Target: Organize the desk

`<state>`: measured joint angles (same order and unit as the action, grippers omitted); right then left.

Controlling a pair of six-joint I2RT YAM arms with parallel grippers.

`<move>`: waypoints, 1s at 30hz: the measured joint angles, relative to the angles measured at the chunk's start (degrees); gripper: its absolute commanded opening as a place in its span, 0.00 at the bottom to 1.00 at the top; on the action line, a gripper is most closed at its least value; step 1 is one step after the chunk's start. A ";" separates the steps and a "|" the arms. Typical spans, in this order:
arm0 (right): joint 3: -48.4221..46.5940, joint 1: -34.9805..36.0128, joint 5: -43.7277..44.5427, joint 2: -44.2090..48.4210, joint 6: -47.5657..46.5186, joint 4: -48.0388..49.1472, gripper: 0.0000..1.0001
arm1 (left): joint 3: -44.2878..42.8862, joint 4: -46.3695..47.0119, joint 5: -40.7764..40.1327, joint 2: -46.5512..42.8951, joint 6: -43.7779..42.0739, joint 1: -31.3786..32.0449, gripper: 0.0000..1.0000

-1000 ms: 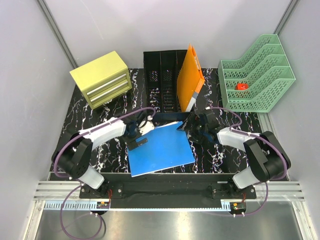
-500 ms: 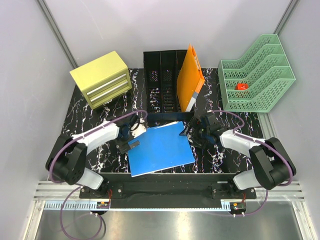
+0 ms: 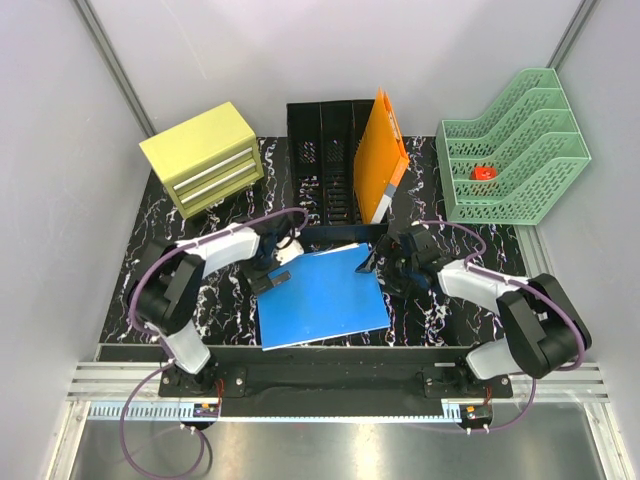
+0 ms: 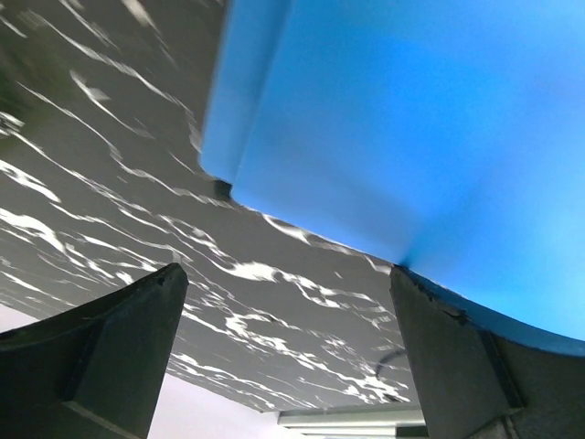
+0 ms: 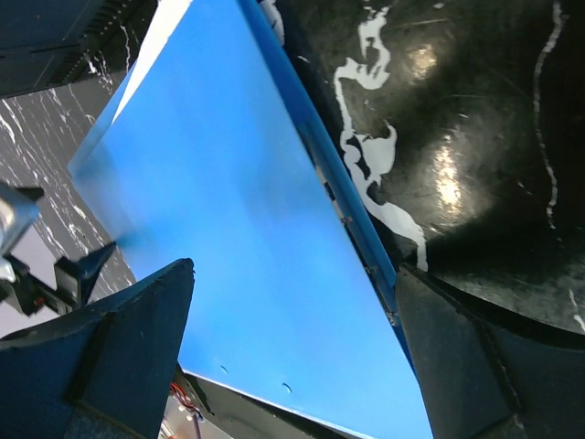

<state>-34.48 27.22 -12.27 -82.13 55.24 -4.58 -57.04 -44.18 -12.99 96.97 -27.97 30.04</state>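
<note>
The desk [image 3: 420, 315] is a black top with white veins. A blue folder [image 3: 320, 300] lies flat on it near the front middle. My left gripper [image 3: 268, 278] is open at the folder's far left corner. In the left wrist view the blue folder [image 4: 411, 119] fills the upper right; one fingertip [image 4: 457, 357] touches its edge and only desk [image 4: 137, 183] shows between the jaws. My right gripper [image 3: 372, 258] is open at the far right corner. In the right wrist view its jaws straddle the edge of the folder [image 5: 247, 229].
A black mesh file holder [image 3: 325, 160] stands at the back middle with an orange folder [image 3: 383, 160] upright in it. At the back left is a yellow drawer cabinet [image 3: 205, 158]. A green tiered tray [image 3: 515, 150] at the back right holds a small red thing [image 3: 484, 172].
The left arm swung out to the left and came back, so its gripper is again at the folder's far left corner. The right arm and the folder have hardly moved.
</note>
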 measured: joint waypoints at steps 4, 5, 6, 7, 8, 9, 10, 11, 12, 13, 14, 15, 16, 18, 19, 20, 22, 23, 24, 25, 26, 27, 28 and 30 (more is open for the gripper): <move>-0.81 0.46 -0.98 -1.62 -0.44 1.09 1.00 | -3.65 -1.44 -1.88 3.34 0.02 -0.28 0.99; -0.98 0.74 -1.14 -1.95 -0.63 1.60 1.00 | -4.50 -1.95 -2.32 4.09 0.07 -0.42 0.99; -1.11 1.03 -1.16 -2.23 -0.87 1.97 1.00 | -5.49 -2.43 -2.71 5.01 0.07 -0.57 0.99; -1.25 1.46 -1.16 -2.54 -1.20 2.56 1.00 | -6.43 -2.95 -3.23 5.81 0.09 -0.74 0.99; -1.22 1.86 -1.25 -2.71 -1.55 3.23 1.00 | -7.26 -3.48 -3.85 6.51 0.15 -0.87 0.99; -1.18 2.14 -1.36 -2.82 -1.81 3.78 1.00 | -8.11 -3.85 -4.31 7.21 0.24 -0.92 0.99; -1.07 2.47 -1.62 -2.95 -2.23 4.48 1.00 | -8.90 -4.33 -4.85 7.87 0.33 -0.94 0.99; -0.94 2.73 -2.01 -3.08 -2.51 5.14 1.00 | -9.75 -5.01 -5.05 8.41 0.48 -0.92 0.99; -0.66 3.13 -2.67 -3.37 -2.54 6.10 1.00 | -10.71 -5.31 -4.57 8.90 0.87 -0.76 0.99; -0.48 3.58 -3.63 -3.65 -2.58 6.93 1.00 | -11.72 -5.11 -3.96 9.35 1.31 -0.52 0.99; -0.33 4.39 -5.35 -4.04 -2.64 8.02 1.00 | -12.76 -4.72 -3.41 9.92 1.57 -0.13 0.99; -0.31 4.92 -6.38 -4.35 -2.73 8.52 1.00 | -13.84 -4.02 -2.89 10.49 1.86 0.31 0.99; -0.26 5.35 -7.56 -4.63 -2.89 9.11 1.00 | -14.82 -3.17 -2.29 10.91 2.19 0.70 0.99; 0.02 5.68 -9.99 -5.07 -3.02 10.08 1.00 | -16.26 -1.42 -1.36 11.58 2.69 1.18 0.99; 0.07 5.75 -10.73 -5.16 -3.10 10.19 1.00 | -16.83 -0.68 -0.92 11.85 2.84 1.42 0.99; 0.07 5.79 -10.97 -5.14 -3.19 10.10 1.00 | -17.18 -0.02 -0.55 11.98 2.99 1.66 0.99; 0.11 5.90 -10.71 -4.61 -3.28 9.05 1.00 | -17.25 0.94 -0.24 12.00 3.02 1.86 0.99; 0.13 6.10 -10.10 -3.93 -3.34 8.04 1.00 | -17.22 0.98 -0.20 12.00 3.02 1.81 0.99; 0.22 6.34 -9.16 -3.06 -3.45 6.69 1.00 | -17.18 1.07 -0.17 11.93 3.02 1.75 0.99; 0.26 6.54 -7.85 -1.99 -3.58 5.05 1.00 | -16.83 1.36 -0.17 11.74 3.02 1.64 0.99; 0.35 6.67 -6.43 -1.01 -3.69 3.54 1.00 | -16.11 1.77 -0.09 11.04 3.02 1.44 0.99; 0.35 6.73 -4.98 -0.31 -3.85 2.36 1.00 | -14.99 2.01 0.13 10.05 2.99 1.09 0.99; 0.26 6.80 -3.67 0.09 -4.02 1.60 1.00 | -13.62 2.01 0.35 8.61 2.99 0.59 0.99; -0.28 6.88 -1.75 0.20 -4.35 0.72 1.00 | -10.88 1.31 0.63 5.29 2.93 -0.96 0.99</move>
<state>-34.76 34.11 -14.02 -81.93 50.89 -3.86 -67.92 -42.87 -12.36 102.26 -25.04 29.08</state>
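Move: The blue folder's middle lies about 14 cm to the left gripper's right and 5 cm back; from the right gripper it is some 14 cm left and 5 cm back, a couple of centimetres below either. The black rack's middle stands about 21 cm ahead of the left gripper and 18 cm to its right, roughly 8 cm higher, with the orange folder upright in it some 9 cm farther right. Work the skewed blue folder from both sides with the grippers kept wide open: push its right edge with the right gripper's outer finger, about 5 cm left and a little back, turning counter-clockwise, then ease off rightwards. Meanwhile bring the left gripper forward by the far-left corner, then forward and right towards the rack, about 7 cm ahead in all, before drawing it slightly back, left and up. ##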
